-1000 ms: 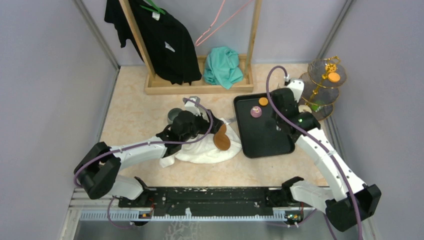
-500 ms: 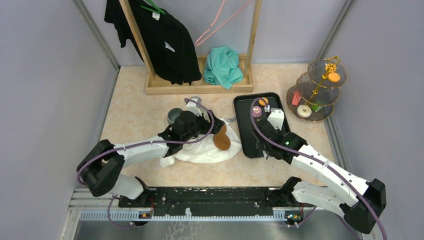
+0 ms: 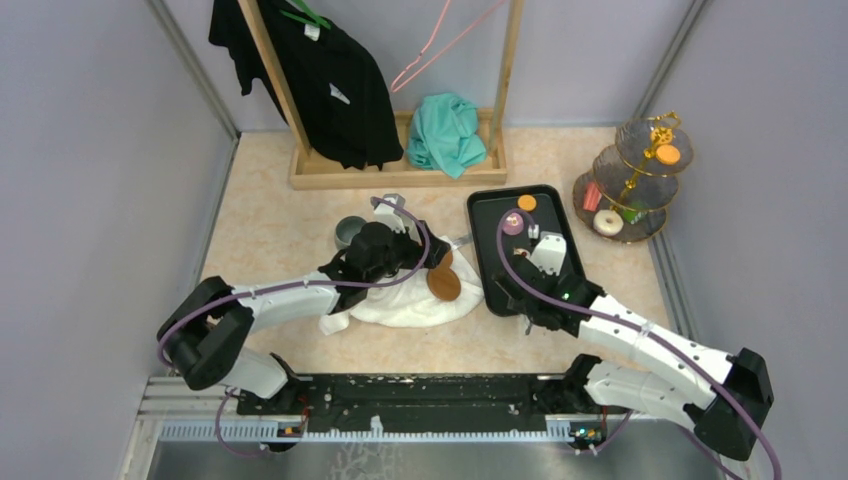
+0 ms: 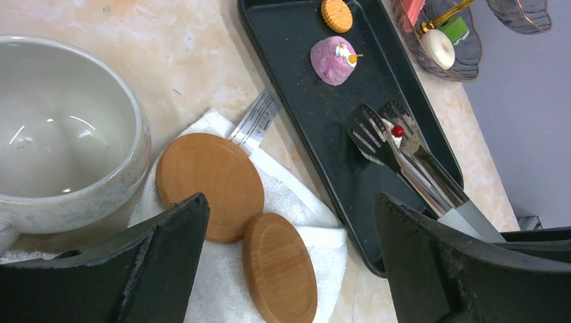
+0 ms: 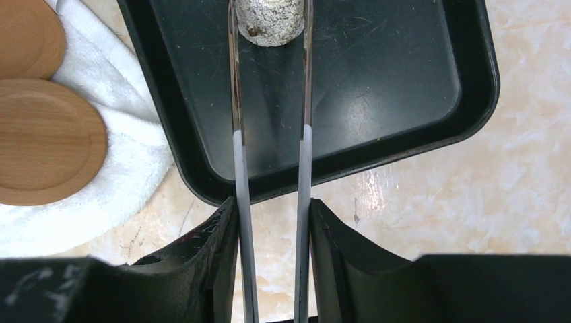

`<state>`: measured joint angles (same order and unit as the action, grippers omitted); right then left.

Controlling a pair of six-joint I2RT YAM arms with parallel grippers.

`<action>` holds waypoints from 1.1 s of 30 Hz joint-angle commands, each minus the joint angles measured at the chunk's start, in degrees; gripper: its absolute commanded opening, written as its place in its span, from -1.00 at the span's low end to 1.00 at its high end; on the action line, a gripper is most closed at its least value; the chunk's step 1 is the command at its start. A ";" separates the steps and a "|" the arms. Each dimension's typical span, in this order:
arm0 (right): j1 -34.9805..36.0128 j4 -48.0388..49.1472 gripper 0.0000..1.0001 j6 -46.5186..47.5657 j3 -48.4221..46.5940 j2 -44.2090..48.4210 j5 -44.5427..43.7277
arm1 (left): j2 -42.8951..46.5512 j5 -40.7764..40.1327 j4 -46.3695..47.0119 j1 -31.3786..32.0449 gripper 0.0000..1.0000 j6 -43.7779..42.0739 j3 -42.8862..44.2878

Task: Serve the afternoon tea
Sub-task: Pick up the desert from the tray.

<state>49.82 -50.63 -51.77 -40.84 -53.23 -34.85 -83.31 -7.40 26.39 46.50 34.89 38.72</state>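
The glass three-tier stand [image 3: 630,185] stands at the right, with an orange disc [image 3: 668,155] on top and a white doughnut [image 3: 607,222] on the bottom tier. On the black tray [image 3: 500,270] lie an orange biscuit [image 4: 336,15] and a pink sweet [image 4: 333,59]. My right gripper [image 5: 273,205] is shut on the metal tongs [image 5: 304,101], whose tips pinch a pale speckled sweet [image 5: 273,20] over the tray. The left gripper [image 4: 291,202] hangs open above two wooden coasters [image 4: 210,185], with the white mug [image 4: 60,134] beside it.
A white towel [image 3: 400,305] lies under the coasters, left of the tray. At the back stands a wooden clothes rack [image 3: 400,170] with a black garment and a teal cloth [image 3: 445,130]. Grey walls close in both sides.
My right arm has drawn back from beside the stand to the near half of the tray, carrying the tongs with it. The left arm has barely moved.
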 commanded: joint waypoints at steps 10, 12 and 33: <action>0.45 0.31 -0.39 -1.93 0.65 2.56 -2.15 | 0.21 0.48 2.26 -0.09 0.93 0.26 -0.38; 0.52 0.12 -0.56 -1.91 0.67 2.97 -2.39 | 0.23 0.61 2.26 -0.09 0.93 0.39 -0.40; 0.48 -8.59 -0.76 3.39 -17.22 3.63 -15.31 | -0.46 0.46 1.62 -0.12 0.93 -0.07 1.12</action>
<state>49.89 -57.98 -50.46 -51.29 -49.28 -42.94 -83.35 -7.42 27.00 46.50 34.92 38.70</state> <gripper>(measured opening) 0.376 0.965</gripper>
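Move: The right hand grips the tongs, their tips already down on the tray on either side of the cherry-topped dessert, which lies about 10 cm straight ahead of the hand and some 9 cm below it. The pink dessert is roughly 17 cm ahead and 2 cm left, and the orange cookie 21 cm ahead and 1 cm right. The stand's bottom tier is about 19 cm ahead and 19 cm right. From the left hand, the cherry-topped dessert is some 16 cm right and 1 cm back. The right hand first stays low, easing its squeeze on the tongs a touch and tightening again while it creeps about 1 cm to its right, the tips still around the cherry-topped dessert. Then, keeping the dessert pinched between the tong tips, it rises ever faster by about 7 cm, drifting slightly forward and right and tilting the tips up some 10 degrees, up off the tray. ##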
